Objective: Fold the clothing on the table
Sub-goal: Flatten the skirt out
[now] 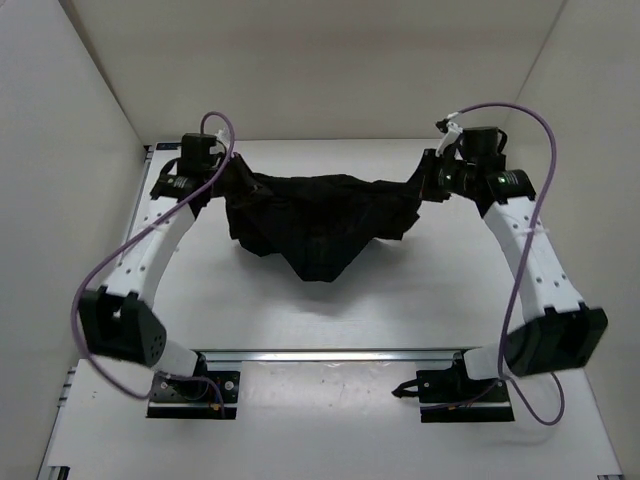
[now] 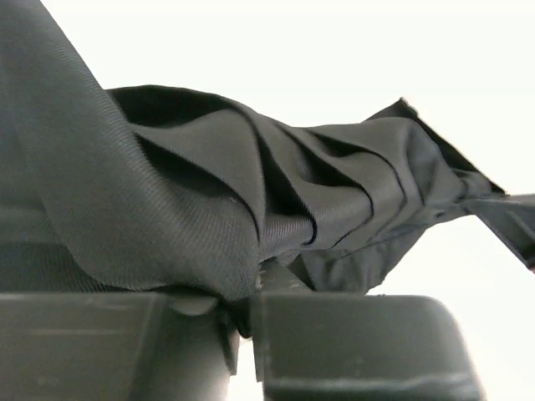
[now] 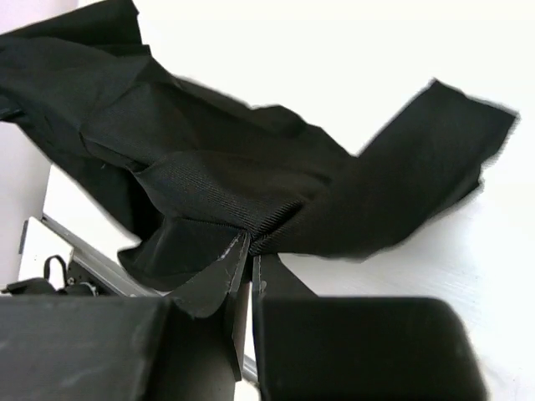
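Note:
The clothing [image 1: 320, 220], a black pleated garment, is stretched between my two grippers over the far half of the table [image 1: 420, 300], and its middle sags to a point toward the near side. My left gripper [image 1: 222, 172] is shut on its left end. In the left wrist view the pleated clothing [image 2: 209, 192] bunches over the nearly closed left gripper [image 2: 242, 302]. My right gripper [image 1: 425, 182] is shut on the right end. In the right wrist view the right gripper [image 3: 252, 251] pinches a ribbed edge of the clothing [image 3: 234, 167], and a loose flap hangs to the right.
White walls [image 1: 70, 130] close in the table on the left, back and right. A metal rail [image 1: 330, 354] runs across in front of the arm bases. Purple cables [image 1: 545, 170] loop beside each arm.

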Controlling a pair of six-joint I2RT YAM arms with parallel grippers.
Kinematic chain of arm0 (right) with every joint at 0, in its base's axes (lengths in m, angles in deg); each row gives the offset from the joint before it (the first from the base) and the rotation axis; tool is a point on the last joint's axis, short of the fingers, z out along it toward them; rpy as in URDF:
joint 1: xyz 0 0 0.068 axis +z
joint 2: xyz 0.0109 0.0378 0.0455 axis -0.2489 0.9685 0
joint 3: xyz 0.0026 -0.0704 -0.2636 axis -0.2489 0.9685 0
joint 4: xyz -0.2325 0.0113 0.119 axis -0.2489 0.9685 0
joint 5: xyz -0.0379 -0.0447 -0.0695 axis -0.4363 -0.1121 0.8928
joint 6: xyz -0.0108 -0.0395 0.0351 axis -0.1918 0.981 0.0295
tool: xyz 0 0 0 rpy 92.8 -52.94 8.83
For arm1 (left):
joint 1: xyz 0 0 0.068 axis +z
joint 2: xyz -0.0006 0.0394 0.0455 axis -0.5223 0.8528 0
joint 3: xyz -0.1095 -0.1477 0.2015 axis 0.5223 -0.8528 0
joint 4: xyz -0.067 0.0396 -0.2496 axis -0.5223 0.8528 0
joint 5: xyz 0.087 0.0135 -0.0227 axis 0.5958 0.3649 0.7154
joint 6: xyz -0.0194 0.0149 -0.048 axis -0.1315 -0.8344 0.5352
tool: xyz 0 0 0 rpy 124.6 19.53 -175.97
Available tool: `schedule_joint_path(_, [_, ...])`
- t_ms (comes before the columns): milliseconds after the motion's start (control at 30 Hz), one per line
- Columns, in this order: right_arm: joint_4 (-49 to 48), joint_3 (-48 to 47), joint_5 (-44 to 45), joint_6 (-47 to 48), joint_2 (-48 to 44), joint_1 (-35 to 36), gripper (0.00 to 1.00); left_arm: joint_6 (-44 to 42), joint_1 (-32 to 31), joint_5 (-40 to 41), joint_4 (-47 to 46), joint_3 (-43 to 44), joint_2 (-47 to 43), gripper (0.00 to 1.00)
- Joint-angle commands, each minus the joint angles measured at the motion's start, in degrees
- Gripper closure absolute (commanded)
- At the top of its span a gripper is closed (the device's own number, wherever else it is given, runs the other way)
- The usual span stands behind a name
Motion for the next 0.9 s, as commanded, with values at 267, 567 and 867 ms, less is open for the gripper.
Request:
schedule_joint_path(267, [9.99, -13.02, 18.74, 0.58, 17.71, 3.38, 0.5, 2.37, 4.18, -11.11, -2.68, -3.05, 12.39, 0.48])
schedule_joint_path(567, [5.16, -5.9, 21.76, -10.21, 19.98, 18.95, 0.56, 1.15, -4.86, -3.82, 1.44, -3.77, 13.0, 0.47])
schedule_joint_path(867, [4.71, -7.57, 30.28, -16.2, 31.84, 26.69, 0.49, 0.45, -13.56, 10.84, 6.63, 1.87, 21.43, 0.37])
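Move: Below and between the hands, the table patch where the skirt comes down lies about 6 cm ahead, 13 right and 26 below the left hand; from the right hand, 7 ahead, 21 left and 30 below. Each hand holds one end of the skirt. Its sagging middle is 13 cm right of and 13 below the left hand, level with it; the lower tip hangs 6 back, 13 right and 24 below. Swinging down and forward together, both hands drop about 12 cm while reaching out (right 6 cm, left 3), fingers opening and tipping some 20 degrees downward to release the skirt's held ends. Both then draw back and, empty and open, close in over it: the left 7 cm to the right, the right about 14 cm to the left, sinking again towards the cloth. ##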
